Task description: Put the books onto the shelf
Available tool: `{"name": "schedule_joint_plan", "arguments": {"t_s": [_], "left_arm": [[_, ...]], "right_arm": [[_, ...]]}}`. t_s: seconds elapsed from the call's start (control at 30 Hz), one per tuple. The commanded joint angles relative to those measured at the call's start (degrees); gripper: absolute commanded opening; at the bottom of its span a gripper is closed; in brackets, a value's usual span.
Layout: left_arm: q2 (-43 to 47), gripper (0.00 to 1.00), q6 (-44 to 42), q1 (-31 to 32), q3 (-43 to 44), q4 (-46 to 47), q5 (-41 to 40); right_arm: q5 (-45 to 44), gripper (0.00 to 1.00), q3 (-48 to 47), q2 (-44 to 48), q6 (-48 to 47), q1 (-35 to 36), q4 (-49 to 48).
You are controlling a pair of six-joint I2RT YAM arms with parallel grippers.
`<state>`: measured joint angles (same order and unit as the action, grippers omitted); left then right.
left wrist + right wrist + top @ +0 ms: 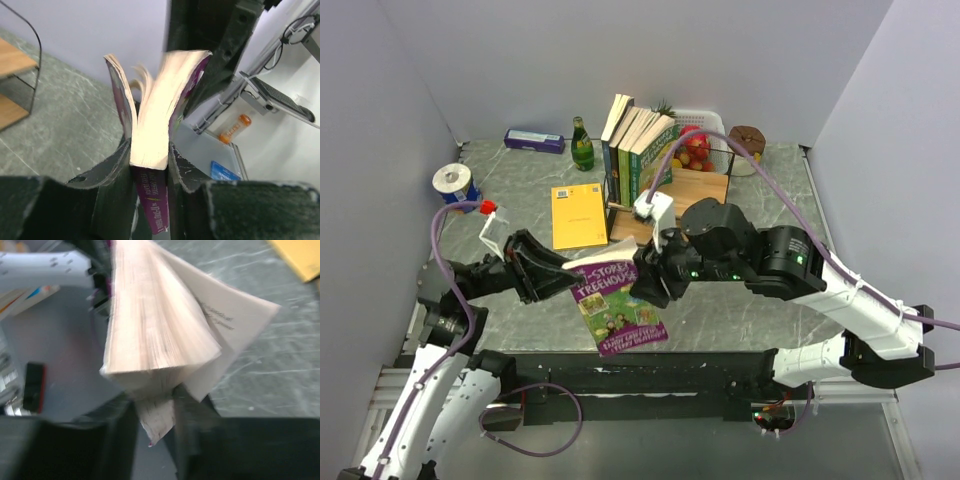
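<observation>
A purple cartoon paperback (pixel 615 300) hangs above the table between my two grippers, its pages fanned open. My left gripper (pixel 557 268) is shut on the spine end of this book (pixel 155 115), both fingers (pixel 112 170) pressed against cover and page block. My right gripper (pixel 645 272) pinches the opposite corner of the book (pixel 155 320), and its fingers (pixel 192 410) touch both sides. Behind them the shelf (pixel 705 185) holds several upright books (pixel 638 155). A yellow book (pixel 578 215) lies flat to the left of the shelf.
A white basket of fruit (pixel 705 135) stands behind the shelf, with a brown object (pixel 747 140) to its right. A green bottle (pixel 582 145), a blue box (pixel 534 141) and a tape roll (pixel 451 180) sit at the back left. Grey walls close in the table.
</observation>
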<state>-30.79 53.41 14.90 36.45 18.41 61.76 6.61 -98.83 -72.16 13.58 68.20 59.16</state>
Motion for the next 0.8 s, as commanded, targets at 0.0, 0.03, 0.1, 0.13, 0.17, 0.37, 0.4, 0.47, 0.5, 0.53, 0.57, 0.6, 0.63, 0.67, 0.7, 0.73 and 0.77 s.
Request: {"name": "schedule_joint_plan", "arguments": {"t_s": [0.0,0.03,0.1,0.13,0.17,0.37,0.4,0.47,0.5,0.53,0.57,0.6,0.63,0.67,0.7,0.73,0.77], "left_arm": [[-1.99,0.01,-5.58,0.31,10.72,-1.44,-12.07],[-2.69,0.01,-6.29,0.31,12.32,-2.93,-16.01],[-5.49,0.01,-8.22,0.31,17.66,-4.0,-19.55],[-6.73,0.01,-8.67,0.31,19.43,-4.44,-20.79],[-8.05,0.01,-8.93,0.31,21.28,-4.53,-22.45],[-21.48,0.01,-11.31,1.18,35.61,-6.03,-27.21],[-23.16,0.01,-12.44,1.62,39.54,-6.46,-27.82],[-28.33,0.01,-14.55,4.52,44.04,-8.03,-31.49],[-30.19,0.01,-17.17,5.75,48.76,-10.48,-33.09],[-32.12,0.01,-18.59,8.11,51.33,-11.55,-34.58],[-36.15,0.01,-19.99,9.35,53.88,-12.69,-35.64],[-38.45,0.01,-22.88,10.84,59.82,-16.62,-38.35],[-40.56,0.01,-24.65,13.9,62.93,-18.22,-39.68],[-44.67,0.01,-28.84,15.85,66.0,-21.46,-41.44],[-46.54,0.01,-30.97,17.87,71.52,-23.49,-46.85],[-48.04,0.01,-32.56,20.93,73.66,-26.64,-48.9],[-50.66,0.01,-34.84,22.18,75.33,-27.46,-50.58]], "right_arm": [[-12.74,0.66,-2.61,3.42,2.84,-0.62,-4.75],[-18.77,0.8,-2.25,4.13,3.46,-0.62,-4.93],[-25.91,0.98,-0.76,6.58,5.83,-0.62,-5.01],[-32.73,0.99,0.03,7.55,6.45,-0.7,-5.54],[-35.41,0.99,0.73,9.65,6.89,-0.79,-5.98],[-56.68,0.99,12.04,19.41,6.46,-3.15,-16.66],[-57.67,0.99,13.73,20.64,6.28,-3.86,-18.71],[-59.77,0.99,18.55,24.07,4.0,-5.7,-25.89],[-60.39,0.99,19.63,24.78,3.65,-6.32,-27.5],[-60.84,0.99,20.25,25.31,3.82,-7.11,-28.39],[-60.41,0.99,20.69,25.23,4.34,-8.25,-28.66],[-59.36,0.99,20.6,24.97,5.22,-10.35,-27.53],[-57.95,0.99,20.43,24.18,6.27,-11.76,-27.08],[-56.29,0.99,19.91,23.65,6.98,-12.91,-26.21],[-54.44,0.99,19.64,23.12,7.94,-14.57,-24.8],[-53.29,0.99,19.64,22.16,8.65,-15.2,-24.36],[-52.67,0.99,19.9,21.8,8.83,-15.82,-24.18]]}}
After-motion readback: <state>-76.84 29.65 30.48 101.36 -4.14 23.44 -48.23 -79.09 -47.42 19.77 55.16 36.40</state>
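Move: The purple book hangs between the grippers, both pinching it: its middle is 6 cm right of the left hand, 6 cm nearer the base and 6 cm lower. The free shelf spot beside the green book is roughly 38 cm ahead, 22 cm right and 26 cm below; the green book is about 38 cm ahead, 15 cm right, 17 cm below. From the right hand, the spot lies some 40 cm ahead, 10 cm left, 26 cm down. Open the right gripper wide to let go of the purple book, then draw it clear to the right by about 20 cm, also forward and slightly up, turning clockwise. Keep the left pinch and carry the book up some 21 cm and forward, adding a rightward sweep late, with a counter-clockwise turn; this gains height over the shelf while moving farther out towards it. ##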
